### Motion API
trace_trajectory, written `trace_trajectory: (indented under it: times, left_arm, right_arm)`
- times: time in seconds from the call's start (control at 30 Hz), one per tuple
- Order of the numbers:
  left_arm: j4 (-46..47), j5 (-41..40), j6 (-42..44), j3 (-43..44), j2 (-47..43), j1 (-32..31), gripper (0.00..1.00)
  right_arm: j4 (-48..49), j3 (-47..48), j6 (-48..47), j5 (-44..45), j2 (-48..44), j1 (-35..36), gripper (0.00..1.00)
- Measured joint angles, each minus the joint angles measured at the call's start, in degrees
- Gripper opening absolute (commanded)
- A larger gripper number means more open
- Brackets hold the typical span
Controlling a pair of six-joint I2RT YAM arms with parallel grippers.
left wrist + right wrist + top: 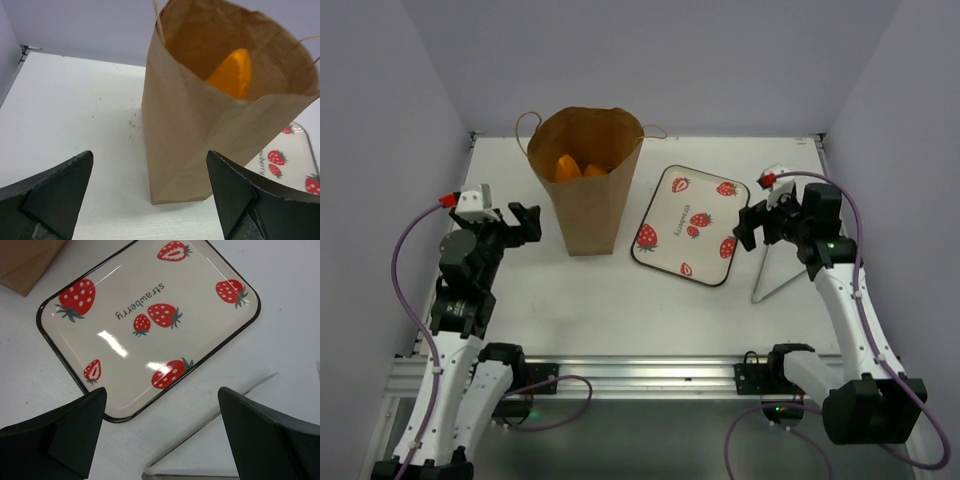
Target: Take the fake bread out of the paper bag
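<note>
A tall brown paper bag (588, 190) (200, 125) stands upright at the table's back middle, mouth open. Glossy orange fake bread (575, 168) (231, 74) lies inside it; only the top pieces show. My left gripper (527, 224) (150, 190) hovers left of the bag, open and empty, pointing at the bag's lower side. My right gripper (748, 226) (162, 432) hangs open and empty just right of the strawberry-print tray (688, 224) (150, 325), above the bare table by the tray's near edge.
The tray lies empty right of the bag. A thin triangular metal stand (775, 280) (210, 440) sits under the right arm. Purple-grey walls close the table at the back and sides.
</note>
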Motion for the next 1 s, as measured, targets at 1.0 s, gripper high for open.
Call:
trace_trajectory:
  times: [1.0]
  left_arm:
    - [-17.8,8.6,-10.1,40.2,34.0,0.0,0.64]
  right_arm:
    - [-8.0,11.2,6.5,-7.3,6.4,0.0,0.99]
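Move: The bread for the left hand sits inside the open paper bag, about 12 cm ahead, 12 cm to its right and some 9 cm lower. The bag around it has its middle some 12 cm ahead and 13 cm right of that hand. The strawberry tray lies flat on the table, roughly 24 cm to the right of the bread and about level with it in reach. From the right hand the bread is about 9 cm ahead, 35 cm left and 4 cm below. Lift the left gripper steeply by about 15 cm, then bring it forward some 8 cm while sinking about half that rise and easing right towards the bag's mouth. Tip the fingers down, swing them a little right, and narrow the opening by roughly a third. Meanwhile, shift the right hand slightly left and back, then up and part-way back again, still wide open. ##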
